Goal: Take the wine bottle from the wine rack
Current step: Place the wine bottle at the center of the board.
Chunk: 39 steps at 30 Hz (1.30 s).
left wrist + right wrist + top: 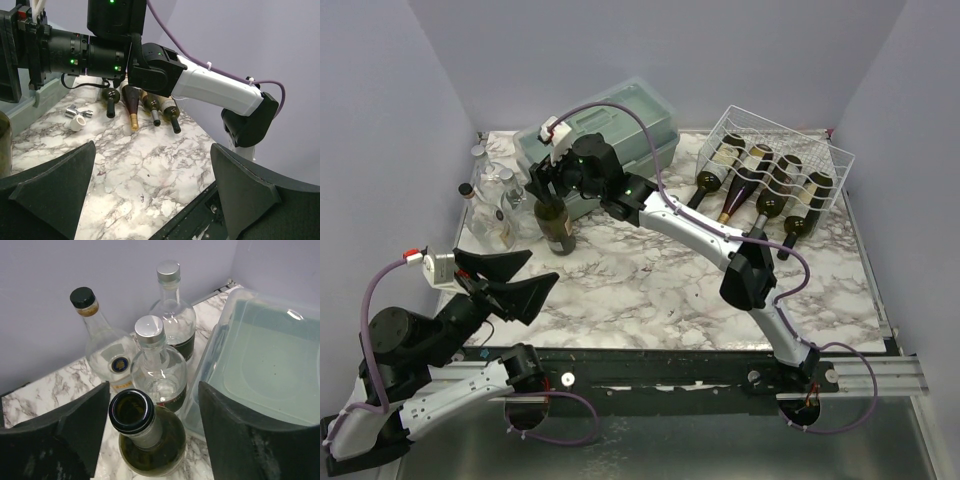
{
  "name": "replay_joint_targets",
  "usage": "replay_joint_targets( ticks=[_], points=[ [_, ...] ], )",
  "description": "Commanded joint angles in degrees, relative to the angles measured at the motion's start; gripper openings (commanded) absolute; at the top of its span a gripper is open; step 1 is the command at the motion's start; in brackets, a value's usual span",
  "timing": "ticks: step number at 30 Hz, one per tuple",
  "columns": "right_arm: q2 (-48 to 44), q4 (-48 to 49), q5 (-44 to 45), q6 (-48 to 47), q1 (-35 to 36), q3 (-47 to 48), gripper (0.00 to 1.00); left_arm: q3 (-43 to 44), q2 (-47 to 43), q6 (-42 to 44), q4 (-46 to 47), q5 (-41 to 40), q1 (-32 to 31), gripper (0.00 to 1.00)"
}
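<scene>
A dark green wine bottle [557,225] stands upright on the marble table, left of centre, its mouth uncorked [132,411]. My right gripper [552,186] hangs over it, open; in the right wrist view the gripper [154,402] has one finger on each side of the neck with gaps between. The white wire wine rack [841,160] sits at the back right and holds several dark bottles [772,190] lying down, necks toward me. My left gripper [516,280] is open over the near left of the table with nothing between its fingers [152,185].
A pale green plastic toolbox [625,122] stands just behind and right of the upright bottle [265,365]. Several clear glass bottles [490,205] cluster at the back left [159,365]. Small white and metal pieces [77,120] lie on the table. Walls close in the back and both sides.
</scene>
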Motion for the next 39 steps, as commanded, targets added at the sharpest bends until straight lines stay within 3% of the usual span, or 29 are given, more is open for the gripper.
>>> replay_joint_targets(
  ticks=[1,13,19,25,39],
  points=[
    [-1.4,1.3,1.4,0.4,0.5,-0.8,0.78,-0.5,-0.2,-0.4,-0.3,-0.5,0.3,0.99],
    [-12.8,-5.9,-7.4,-1.2,0.5,-8.2,0.96,-0.5,1.9,0.1,0.8,3.0,0.3,0.99],
    [-19.9,-12.3,-13.2,-5.1,0.3,-13.9,0.96,-1.2,3.4,0.3,2.4,5.7,0.3,0.99],
    [-30.3,-16.2,-15.6,-10.9,-1.3,-25.5,0.97,-2.5,6.0,0.4,4.9,8.5,0.3,0.99],
    [-55.2,-18.0,-22.3,-15.6,-22.6,-54.0,0.99,-3.5,20.3,1.4,14.6,13.7,0.5,0.99]
  ],
)
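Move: The wine bottle, already standing, has its neck between the right hand's part-opened fingers, its middle about 12 cm below them. The near silver-capped bottle stands about 8 cm to the left of this hand and 3 cm farther out, the black-capped bottle 14 cm left and level; the storage box is some 18 cm ahead and 11 cm right, the faucet 9 cm ahead and 23 cm right. From the left hand the wine bottle lies roughly 22 cm ahead, 5 cm left and 18 cm lower. The standing wine bottle is left behind as the right fingers spread fully and back off its neck, the hand drawing back about 10 cm and rightward while rising over 5 cm. It then sinks and sweeps right towards the rack side, coming slightly forward again, some 26 cm right in all, fingers tipping down about 15 degrees. Meanwhile the open left hand shifts 9 cm right above the front of the table, sinking a little. ##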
